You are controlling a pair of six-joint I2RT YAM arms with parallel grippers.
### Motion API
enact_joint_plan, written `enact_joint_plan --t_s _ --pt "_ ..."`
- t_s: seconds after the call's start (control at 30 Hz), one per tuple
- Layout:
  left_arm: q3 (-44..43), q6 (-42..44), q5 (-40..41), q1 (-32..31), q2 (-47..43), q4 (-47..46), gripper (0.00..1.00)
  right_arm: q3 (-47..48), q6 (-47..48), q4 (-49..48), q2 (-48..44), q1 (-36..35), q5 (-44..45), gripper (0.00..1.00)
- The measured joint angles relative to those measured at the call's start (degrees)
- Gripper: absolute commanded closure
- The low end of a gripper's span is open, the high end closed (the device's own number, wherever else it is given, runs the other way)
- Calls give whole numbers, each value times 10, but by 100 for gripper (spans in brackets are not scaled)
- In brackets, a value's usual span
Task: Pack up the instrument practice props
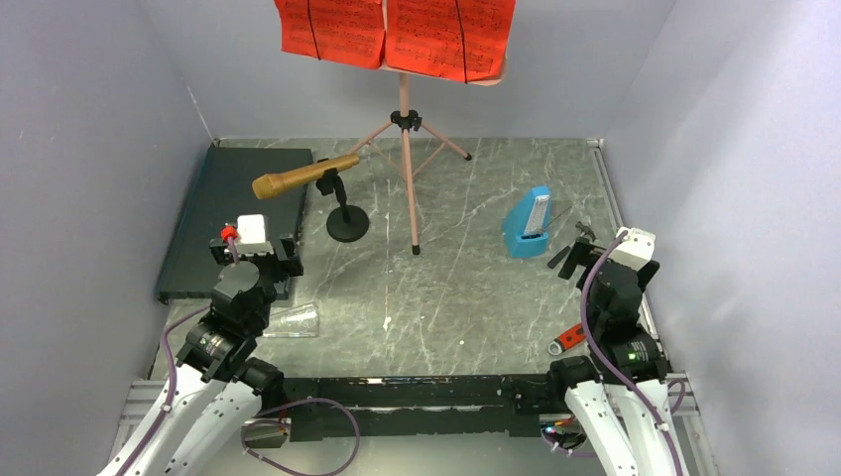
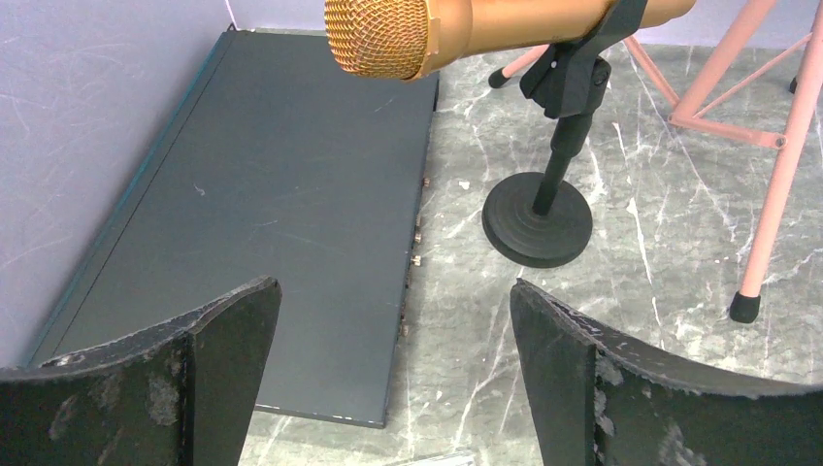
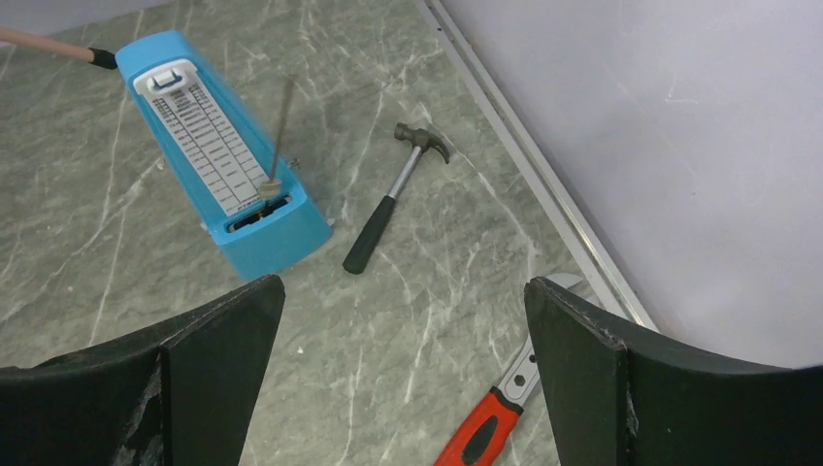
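Red sheet-music pages (image 1: 397,35) rest on the pink tripod music stand (image 1: 407,169) at the back. The gold microphone (image 1: 302,177) lies tilted in its black round-base stand (image 1: 347,226); the left wrist view shows its mesh head (image 2: 378,39) above the case edge. The blue metronome (image 1: 528,223) stands at the right, upright in the right wrist view (image 3: 228,175). My left gripper (image 1: 256,256) hovers over the near end of the case, open and empty (image 2: 396,296). My right gripper (image 1: 580,260) sits just right of the metronome, open and empty (image 3: 403,291).
A flat dark case (image 1: 238,213) lies along the left wall. A small hammer (image 3: 393,199) lies right of the metronome, and a red-handled wrench (image 3: 490,432) lies near the right rail. A clear cup (image 1: 293,320) lies on its side by the left arm. Grey walls enclose three sides.
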State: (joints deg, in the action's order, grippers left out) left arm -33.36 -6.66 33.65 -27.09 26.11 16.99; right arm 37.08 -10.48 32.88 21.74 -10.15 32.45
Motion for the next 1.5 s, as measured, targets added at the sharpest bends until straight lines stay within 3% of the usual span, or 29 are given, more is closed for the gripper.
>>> enact_joint_plan --t_s 0.6,1.17,1.5 --pt "-1 0 -22 4 12 0 6 59 11 -40 123 0 -80 0" --pt "-5 1 -55 7 15 2 6 124 16 -205 440 38 -161 0" --pt "-5 2 -56 7 17 2 6 142 24 -264 482 42 -205 0"
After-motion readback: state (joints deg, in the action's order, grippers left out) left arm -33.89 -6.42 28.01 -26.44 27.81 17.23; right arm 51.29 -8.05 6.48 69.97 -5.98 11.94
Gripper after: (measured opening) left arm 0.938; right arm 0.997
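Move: The blue metronome stands about 18 cm ahead of the open right hand and some 8 cm to its left, its middle roughly 13 cm lower. The hammer lies on the table about 10 cm to the right of the metronome, and the red-handled tool about 4 cm behind the hand, nearly below it. The music stand's nearest foot is some 22 cm left of the metronome. From the left hand, the metronome is about 14 cm ahead and 48 cm right. Still empty and wide open, the right hand heads for the metronome: it swings about 18 cm forward and 6 cm left, rising slightly, then dipping to end some 3 cm lower, the forward run easing off above the metronome. Meanwhile it turns about 15 degrees counter-clockwise and its fingers tip down roughly 10. No contact can be seen. ##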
